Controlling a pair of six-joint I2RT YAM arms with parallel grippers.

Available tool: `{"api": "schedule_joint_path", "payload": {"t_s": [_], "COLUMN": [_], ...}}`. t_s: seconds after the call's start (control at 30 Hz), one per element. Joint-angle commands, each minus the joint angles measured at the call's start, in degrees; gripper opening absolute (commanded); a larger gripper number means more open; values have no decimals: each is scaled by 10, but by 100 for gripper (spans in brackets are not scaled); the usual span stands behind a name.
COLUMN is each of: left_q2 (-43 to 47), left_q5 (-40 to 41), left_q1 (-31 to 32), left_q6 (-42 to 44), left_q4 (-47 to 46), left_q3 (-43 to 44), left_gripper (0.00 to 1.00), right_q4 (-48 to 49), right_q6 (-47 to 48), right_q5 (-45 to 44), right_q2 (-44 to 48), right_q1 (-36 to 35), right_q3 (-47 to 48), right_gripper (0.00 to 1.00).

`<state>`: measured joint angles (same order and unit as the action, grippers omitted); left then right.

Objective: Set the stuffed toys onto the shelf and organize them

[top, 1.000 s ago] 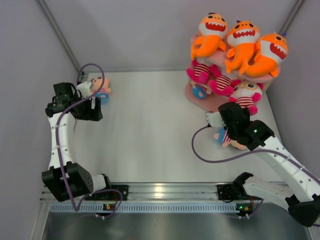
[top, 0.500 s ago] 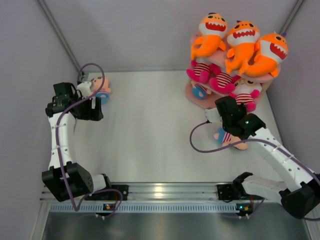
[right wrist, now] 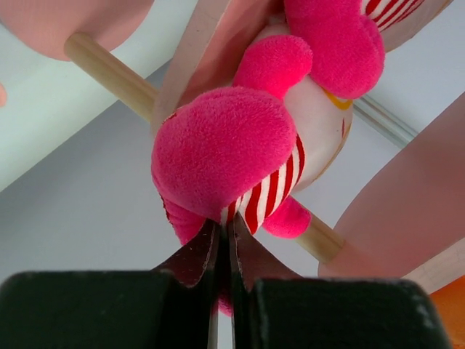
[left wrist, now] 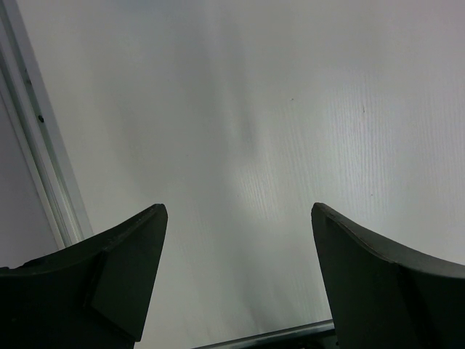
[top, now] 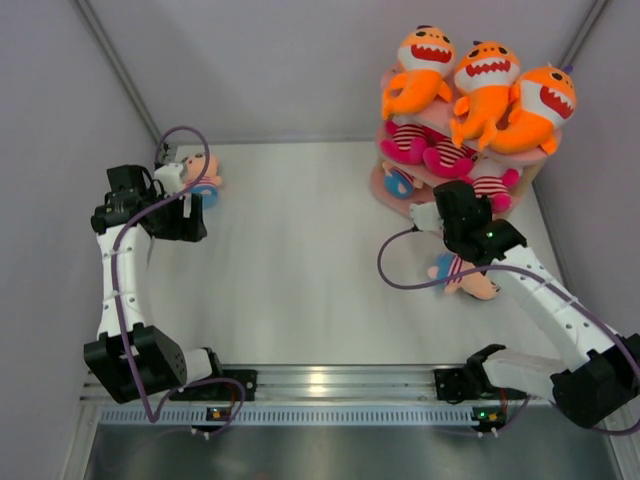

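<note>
The pink shelf (top: 379,186) stands at the back right. Three orange sharks (top: 484,78) lie on its top board. Pink-striped dolls (top: 428,148) lie on the middle board, and a blue-bodied doll (top: 401,183) is on the bottom board. My right gripper (top: 470,200) is shut on a pink-striped doll (top: 490,185) at the shelf's front edge. In the right wrist view the gripper (right wrist: 224,231) pinches that doll's (right wrist: 232,145) striped cloth beside a wooden post (right wrist: 109,69). My left gripper (left wrist: 236,218) is open over bare table, next to a blue-bodied doll (top: 201,174).
Another doll (top: 468,279) lies on the table under my right arm. Grey walls close in the table on the left, back and right. A metal rail (top: 330,382) runs along the near edge.
My right gripper has carried the pink-striped doll a little farther away from me. The left arm has not moved.
</note>
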<state>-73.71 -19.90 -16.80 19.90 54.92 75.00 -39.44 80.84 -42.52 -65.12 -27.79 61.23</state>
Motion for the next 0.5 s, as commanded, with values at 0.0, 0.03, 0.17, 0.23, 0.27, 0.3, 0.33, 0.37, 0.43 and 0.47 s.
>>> {"api": "schedule_joint_path", "payload": {"t_s": [0.0, 0.03, 0.17, 0.23, 0.27, 0.3, 0.33, 0.37, 0.43, 0.47], "left_q2": [1, 2, 1, 1, 1, 1, 1, 0, 0, -1], "left_q5": [-9, -9, -8, -8, -8, -8, -8, -6, -7, -7], "left_q1": [1, 1, 1, 1, 1, 1, 1, 1, 1, 1], "left_q6": [11, 12, 13, 13, 13, 14, 15, 14, 15, 15], "left_q4": [-2, -2, -2, -2, -2, -2, -2, -2, -2, -2], "left_q3": [4, 4, 2, 2, 1, 1, 1, 1, 1, 1], "left_gripper": [86, 86, 86, 86, 86, 86, 86, 86, 86, 86], "right_q4": [65, 76, 96, 101, 106, 106, 107, 105, 103, 100], "right_q6": [7, 7, 10, 10, 10, 10, 9, 7, 2, 0], "right_q5": [15, 16, 24, 25, 25, 25, 25, 26, 31, 31], "right_q2": [-1, -1, 5, 10, 10, 11, 13, 15, 20, 22], "right_q1": [17, 19, 26, 28, 30, 33, 33, 33, 33, 33], "right_q3": [21, 18, -1, -12, -15, -18, -20, -21, -23, -24], "right_gripper": [4, 7, 29, 40, 43, 46, 51, 53, 55, 56]}}
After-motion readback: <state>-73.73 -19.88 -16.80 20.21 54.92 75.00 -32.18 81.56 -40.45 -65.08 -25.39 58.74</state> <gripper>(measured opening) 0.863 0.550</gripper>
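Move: The panda toy's middle lies about 7 cm ahead of the right hand and 2 cm to its right, at about hand height on the middle shelf; its leg end is still between the shut fingers. The other panda lies beside it, some 9 cm ahead and 6 cm left of the hand. The right-hand shark sits on the top shelf, roughly 11 cm ahead, 3 cm right and 13 cm up. From the left hand, the first panda is about 8 cm ahead, 58 cm right and 6 cm higher. The right fingers let go of the panda's leg end, spreading from shut to a little over half open so that the leg hangs free between them. Meanwhile the hand eases forward about 1.5 cm towards the middle shelf and slows to a stop, tipping up by some 5 degrees; one fingertip still seems to touch the pink plush. ##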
